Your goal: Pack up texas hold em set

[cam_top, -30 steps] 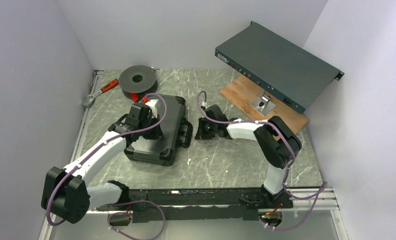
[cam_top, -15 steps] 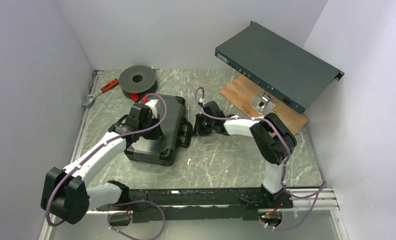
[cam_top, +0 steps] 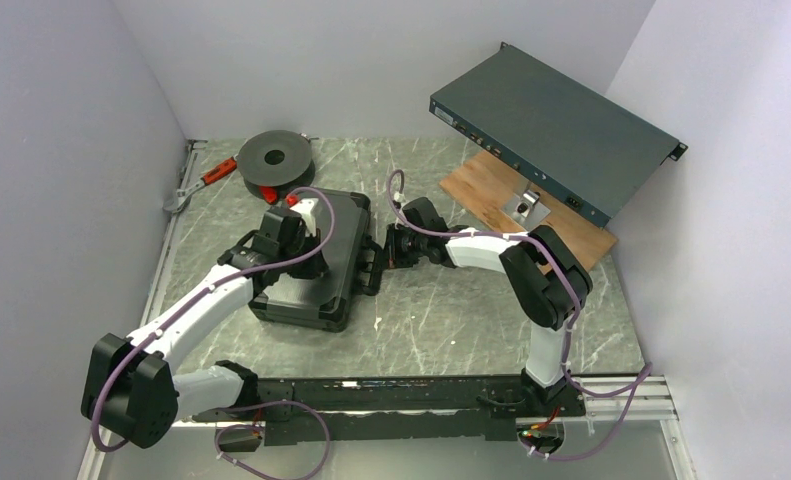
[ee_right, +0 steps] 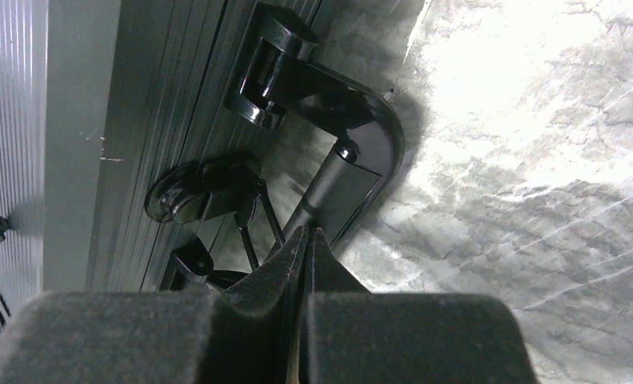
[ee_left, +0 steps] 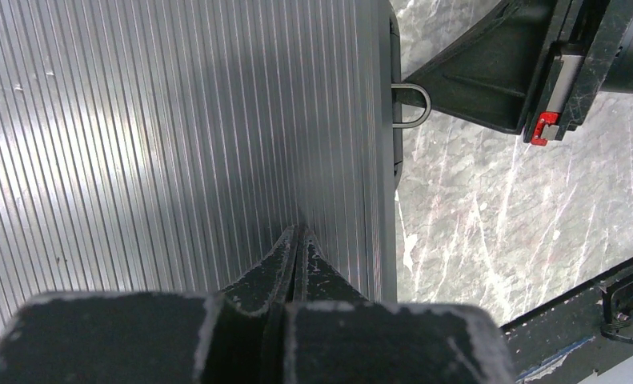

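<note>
The texas hold em set's black briefcase [cam_top: 316, 300] lies closed on the marble table, with its ribbed lid [ee_left: 177, 136] facing up. No chips or card decks show. My left gripper [cam_top: 309, 262] is shut, its tips [ee_left: 299, 230] resting on the lid near the handle-side edge. My right gripper [cam_top: 383, 250] is shut on nothing and sits low against the case's front. Its tips [ee_right: 306, 230] are at the black handle [ee_right: 361, 136], beside a latch [ee_right: 205, 192].
A black round spool [cam_top: 276, 160] and a red-handled wrench [cam_top: 199, 183] lie at the back left. A large dark-grey metal box [cam_top: 556, 130] leans over a wooden board [cam_top: 491, 185] with a metal bracket [cam_top: 527, 207] at the back right.
My right gripper has moved slightly left at the case's handle. The left gripper has stayed on the lid.
</note>
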### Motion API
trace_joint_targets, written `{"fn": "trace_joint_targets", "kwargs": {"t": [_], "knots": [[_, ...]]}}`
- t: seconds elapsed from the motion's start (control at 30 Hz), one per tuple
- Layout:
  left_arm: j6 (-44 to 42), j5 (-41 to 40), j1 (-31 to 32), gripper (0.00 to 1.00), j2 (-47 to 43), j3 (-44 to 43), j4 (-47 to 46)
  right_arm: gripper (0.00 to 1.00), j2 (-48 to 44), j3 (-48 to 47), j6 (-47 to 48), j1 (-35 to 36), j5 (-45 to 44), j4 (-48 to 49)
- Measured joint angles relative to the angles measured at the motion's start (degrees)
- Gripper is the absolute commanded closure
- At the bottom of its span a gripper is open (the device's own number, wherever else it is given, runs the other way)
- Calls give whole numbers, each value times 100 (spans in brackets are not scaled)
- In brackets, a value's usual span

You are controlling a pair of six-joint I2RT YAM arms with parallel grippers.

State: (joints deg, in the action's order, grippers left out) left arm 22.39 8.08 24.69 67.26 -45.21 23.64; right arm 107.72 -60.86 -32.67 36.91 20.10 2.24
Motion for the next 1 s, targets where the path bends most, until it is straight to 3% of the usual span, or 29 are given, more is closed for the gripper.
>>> {"fn": "trace_joint_targets", "kwargs": {"t": [0.53,1.0], "knots": [[87,-42,48,100,-13,59,-107,100,9,-76,-186,68,299,2],[149,-83,184,100,0,133,-352,100,350,-859,-334,254,417,-223]]}}
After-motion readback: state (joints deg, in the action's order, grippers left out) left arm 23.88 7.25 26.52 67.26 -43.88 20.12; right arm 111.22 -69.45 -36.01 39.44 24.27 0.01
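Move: On the near-vertical side of the closed case, the latch sits about 4 cm left of the right hand, level with it fore and aft and some 2 cm higher; the handle's middle is about 2 cm left and 1 cm lower. The lid's middle lies some 18 cm left, 5 cm higher. From the left hand the latch is 12 cm right, 4 cm ahead, 4 cm lower; the lid's middle is 4 cm ahead, 2 cm left, just beneath. Pushing in towards the case side with shut fingertips, the right hand first eases back about 1 cm, then sweeps left and up over the handle, roughly 4 cm left and 3 cm up in all, carrying the latch's wire loop and ending against the latch. The left hand keeps its closed tips resting on the lid, shifting about 1 cm right. ##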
